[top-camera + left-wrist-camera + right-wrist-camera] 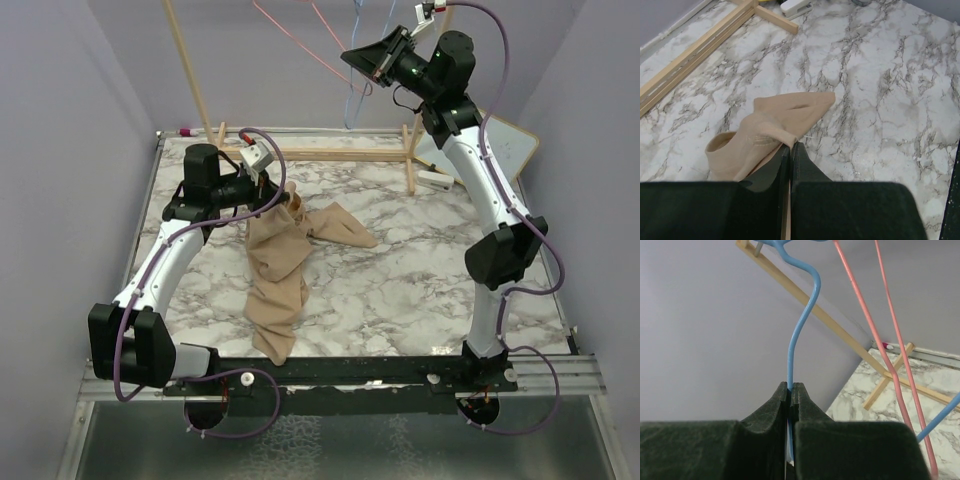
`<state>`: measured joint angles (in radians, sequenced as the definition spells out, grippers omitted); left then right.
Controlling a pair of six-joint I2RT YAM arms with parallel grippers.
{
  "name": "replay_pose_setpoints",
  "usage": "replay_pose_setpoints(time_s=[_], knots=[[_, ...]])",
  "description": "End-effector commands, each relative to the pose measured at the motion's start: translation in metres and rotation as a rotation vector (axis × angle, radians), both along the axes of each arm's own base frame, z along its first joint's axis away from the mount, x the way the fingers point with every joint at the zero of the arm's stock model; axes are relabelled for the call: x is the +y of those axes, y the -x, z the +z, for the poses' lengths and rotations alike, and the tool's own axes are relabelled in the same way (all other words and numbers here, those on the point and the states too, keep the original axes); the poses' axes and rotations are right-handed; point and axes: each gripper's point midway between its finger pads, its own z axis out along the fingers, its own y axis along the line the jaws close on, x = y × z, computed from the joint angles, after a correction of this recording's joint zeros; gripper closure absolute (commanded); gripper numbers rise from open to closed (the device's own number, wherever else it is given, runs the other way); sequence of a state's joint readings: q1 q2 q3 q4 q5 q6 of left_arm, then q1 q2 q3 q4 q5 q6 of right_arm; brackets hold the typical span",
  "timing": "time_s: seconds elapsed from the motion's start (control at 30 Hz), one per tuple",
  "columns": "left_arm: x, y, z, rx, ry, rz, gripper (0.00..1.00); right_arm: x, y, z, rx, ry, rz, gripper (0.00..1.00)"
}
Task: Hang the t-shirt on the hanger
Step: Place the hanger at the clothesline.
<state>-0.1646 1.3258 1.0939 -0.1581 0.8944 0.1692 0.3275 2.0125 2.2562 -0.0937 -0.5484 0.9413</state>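
Observation:
The tan t-shirt [280, 265] lies crumpled on the marble table, trailing toward the near edge. My left gripper [283, 195] is shut on an upper edge of it; in the left wrist view the fabric [765, 132] is pinched at the gripper [791, 145] tips. My right gripper [362, 62] is raised high at the back and is shut on the light-blue wire hanger [352, 100]. In the right wrist view the blue wire [799, 330] rises out of the closed gripper [790, 386] toward the wooden rack.
A pink wire hanger [300, 45] hangs beside the blue one, seen also in the right wrist view [875, 335]. A wooden rack [330, 152] stands along the table's back. A white object [436, 180] lies by the rack's right foot.

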Motion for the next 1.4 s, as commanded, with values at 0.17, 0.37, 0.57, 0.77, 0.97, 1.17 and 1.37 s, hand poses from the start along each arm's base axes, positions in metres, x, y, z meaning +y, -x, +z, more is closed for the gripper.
replay_pose_setpoints(time_s=[0.17, 0.37, 0.57, 0.77, 0.97, 1.17, 1.37], knots=[[-0.001, 0.003, 0.01, -0.033, 0.022, -0.011, 1.0, -0.012, -0.005, 0.042, -0.103, -0.195, 0.019, 0.99], [-0.002, 0.002, 0.01, -0.027, 0.027, -0.01, 1.0, -0.021, -0.019, 0.043, -0.071, -0.287, 0.019, 0.99], [-0.001, 0.004, 0.008, -0.021, 0.032, -0.008, 1.0, -0.027, -0.036, 0.038, -0.043, -0.356, 0.012, 0.99], [-0.002, 0.007, 0.007, -0.013, 0.045, -0.006, 1.0, -0.034, -0.051, 0.034, -0.035, -0.39, 0.005, 0.99], [-0.002, 0.007, 0.007, -0.01, 0.048, -0.008, 1.0, -0.039, -0.051, 0.037, -0.061, -0.389, 0.003, 0.99], [-0.002, 0.009, 0.003, -0.003, 0.044, -0.013, 1.0, -0.041, -0.037, 0.047, -0.095, -0.371, 0.015, 0.99], [-0.003, 0.009, 0.002, 0.001, 0.045, -0.021, 1.0, -0.043, -0.039, 0.052, -0.102, -0.383, 0.021, 0.99]])
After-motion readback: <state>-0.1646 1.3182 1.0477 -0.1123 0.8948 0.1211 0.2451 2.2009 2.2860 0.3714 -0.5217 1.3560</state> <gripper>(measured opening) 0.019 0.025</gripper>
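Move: The clothesline's bar, which the held blue hanger is going to, runs across about 10 cm ahead of the right hand and some 14 cm above it. The pink hanger already hanging there is roughly 8 cm ahead and 10 cm to the left, about level in height; the stand's right post is some 10 cm ahead and 15 cm to the right. From the left hand, that same stretch of bar lies about 25 cm ahead, 12 cm right and 35 cm up. The blue hanger, still pinched by one shoulder in the right fingers, is first lifted nearly 4 cm, then carried about 5 cm forward towards the clothesline while sinking some 3 cm. The right wrist rolls about 20 degrees throughout, left side rising and fingertips tipping up, with a 3 cm drift to the right; then the hand all but stops. ##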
